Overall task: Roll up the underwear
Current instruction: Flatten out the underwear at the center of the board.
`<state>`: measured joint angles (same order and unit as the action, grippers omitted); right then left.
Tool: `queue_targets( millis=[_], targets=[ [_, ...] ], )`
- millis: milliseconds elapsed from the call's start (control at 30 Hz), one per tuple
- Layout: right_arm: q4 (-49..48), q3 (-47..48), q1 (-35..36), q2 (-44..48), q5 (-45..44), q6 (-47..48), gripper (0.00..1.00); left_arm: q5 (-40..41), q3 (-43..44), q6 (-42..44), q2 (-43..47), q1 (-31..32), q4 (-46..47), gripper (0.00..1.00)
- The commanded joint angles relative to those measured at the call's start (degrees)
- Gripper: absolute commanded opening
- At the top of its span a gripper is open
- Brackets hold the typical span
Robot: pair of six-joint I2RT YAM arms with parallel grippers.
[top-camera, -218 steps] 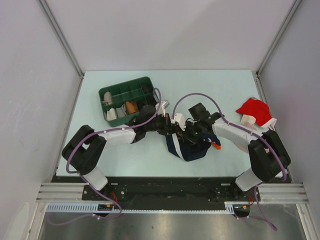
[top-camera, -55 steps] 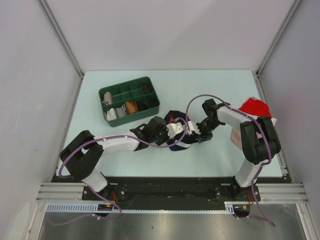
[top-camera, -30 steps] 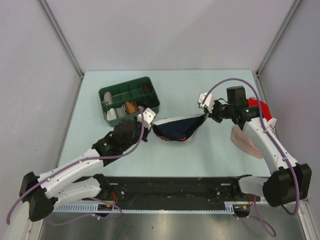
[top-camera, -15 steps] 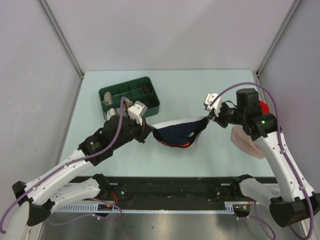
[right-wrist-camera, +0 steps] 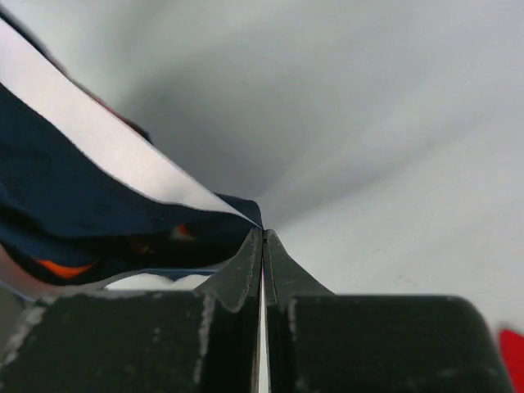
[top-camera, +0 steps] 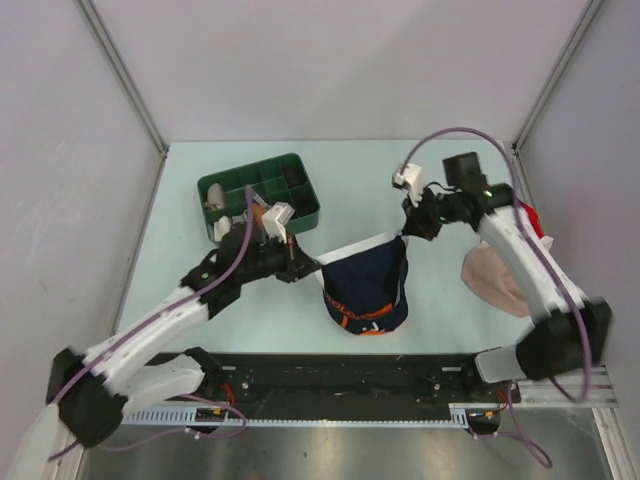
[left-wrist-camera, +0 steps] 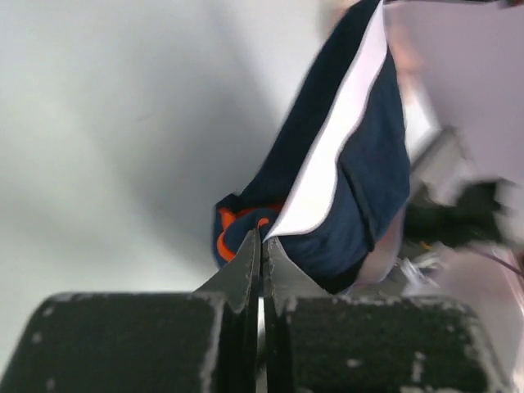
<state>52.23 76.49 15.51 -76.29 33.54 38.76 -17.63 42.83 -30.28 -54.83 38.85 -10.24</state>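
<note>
The navy-blue underwear (top-camera: pixel 368 283) with orange trim and a white waistband hangs spread between my two grippers, over the middle of the table. My left gripper (top-camera: pixel 318 270) is shut on its left waistband corner. My right gripper (top-camera: pixel 403 235) is shut on the right corner. In the left wrist view the closed tips (left-wrist-camera: pixel 263 239) pinch the underwear (left-wrist-camera: pixel 360 180) where the white band meets the orange seam. The right wrist view has its tips (right-wrist-camera: pixel 263 233) shut on the edge of the underwear (right-wrist-camera: pixel 82 205). I cannot tell whether the lower part touches the table.
A green compartment tray (top-camera: pixel 204 188) with several small rolled items stands at the back left, just behind my left arm. A beige-pink cloth (top-camera: pixel 495 280) lies at the right. A red cloth (top-camera: pixel 528 216) shows partly behind my right arm.
Both grippers have come closer together. The left moved right, the right moved back and left. The underwear, stretched sideways before, now hangs longer toward the near edge.
</note>
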Motion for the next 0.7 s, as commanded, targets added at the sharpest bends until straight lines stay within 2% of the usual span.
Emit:
queue_targets(
  millis=[0, 33, 67, 100, 167, 200, 233, 300, 333, 367, 400, 433, 500, 667],
  targets=[
    [-15.2, -1.9, -4.5, -19.8, -10.2, -9.2, 0.06, 2.9, -6.6, -6.1, -16.4, -8.2, 18.7, 0.0],
    [-17.2, 0.4, -5.0, -22.2, -11.0, -9.8, 0.1, 5.3, -5.8, -7.0, -19.8, -10.0, 20.5, 0.08],
    [-16.7, 2.3, -5.2, -24.8, -11.6, -9.6, 0.12, 5.1, -2.9, -7.1, -26.7, -10.6, 22.2, 0.16],
    [-15.9, 3.7, -5.3, -26.5, -11.0, -9.1, 0.15, 4.8, -0.7, -5.8, -29.5, -10.8, 21.5, 0.23],
    [-13.3, 5.1, -5.4, -26.3, -6.2, -5.4, 0.26, 1.7, 4.3, -4.9, -34.4, -10.7, 21.3, 0.32],
    [-12.2, 4.9, -5.4, -25.3, -4.2, -3.2, 0.31, 0.6, 5.0, -3.7, -34.5, -10.6, 21.3, 0.39],
    [-9.1, 4.6, -5.2, -22.5, -2.0, -0.6, 0.41, 0.2, 5.1, -2.9, -33.9, -10.5, 21.2, 0.44],
    [-5.4, 3.1, -5.3, -19.7, 5.1, 10.1, 0.5, 1.1, 4.7, 0.3, -30.2, -10.5, 19.2, 0.56],
    [1.1, 2.7, -5.1, -17.6, 8.1, 16.6, 0.59, 1.5, 4.1, 1.6, -28.5, -10.5, 18.7, 0.58],
    [4.4, 1.4, -4.7, -16.6, 13.1, 22.3, 0.62, 2.4, 3.1, 2.8, -26.9, -10.5, 18.0, 0.61],
    [7.9, 0.7, -4.3, -16.0, 15.1, 36.8, 0.66, 3.0, 2.4, 4.5, -23.3, -10.5, 16.8, 0.62],
    [15.9, 0.0, -3.6, -15.8, 16.6, 44.8, 0.69, 3.6, 1.9, 5.3, -21.7, -10.5, 16.1, 0.68],
    [20.4, -1.5, -0.7, -16.8, 16.1, 57.5, 0.7, 4.7, 1.1, 7.3, -17.7, -10.7, 14.1, 0.71],
    [15.5, -2.0, 6.7, -21.1, 5.9, 52.7, 0.63, 5.9, -0.6, 9.5, -12.1, -11.7, 8.4, 0.75]
  ],
)
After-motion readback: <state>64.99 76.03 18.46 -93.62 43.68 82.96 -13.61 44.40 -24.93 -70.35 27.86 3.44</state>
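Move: I hold one waistband corner of the underwear in each closed hand, about 18 cm above the board, its body hanging back towards me. The board's centre is 13 cm ahead and 5 cm right of my left hand, and 5 cm ahead and 12 cm left of my right. The green box's middle is some 24 cm ahead and 15 cm left of my left hand; the pink cloth is about 21 cm right of and 1 cm behind my right, the red cloth 11 cm ahead and 25 cm right. I fling both hands forward and steeply down together, roughly 18 cm down and 8 cm out, spreading them slightly to lay the waistband on the board. Opening wide, I let go of both corners; my left hand rises about 14 cm, while my right lifts, draws back and left over the underwear's right side, turning some 50 degrees counter-clockwise. ##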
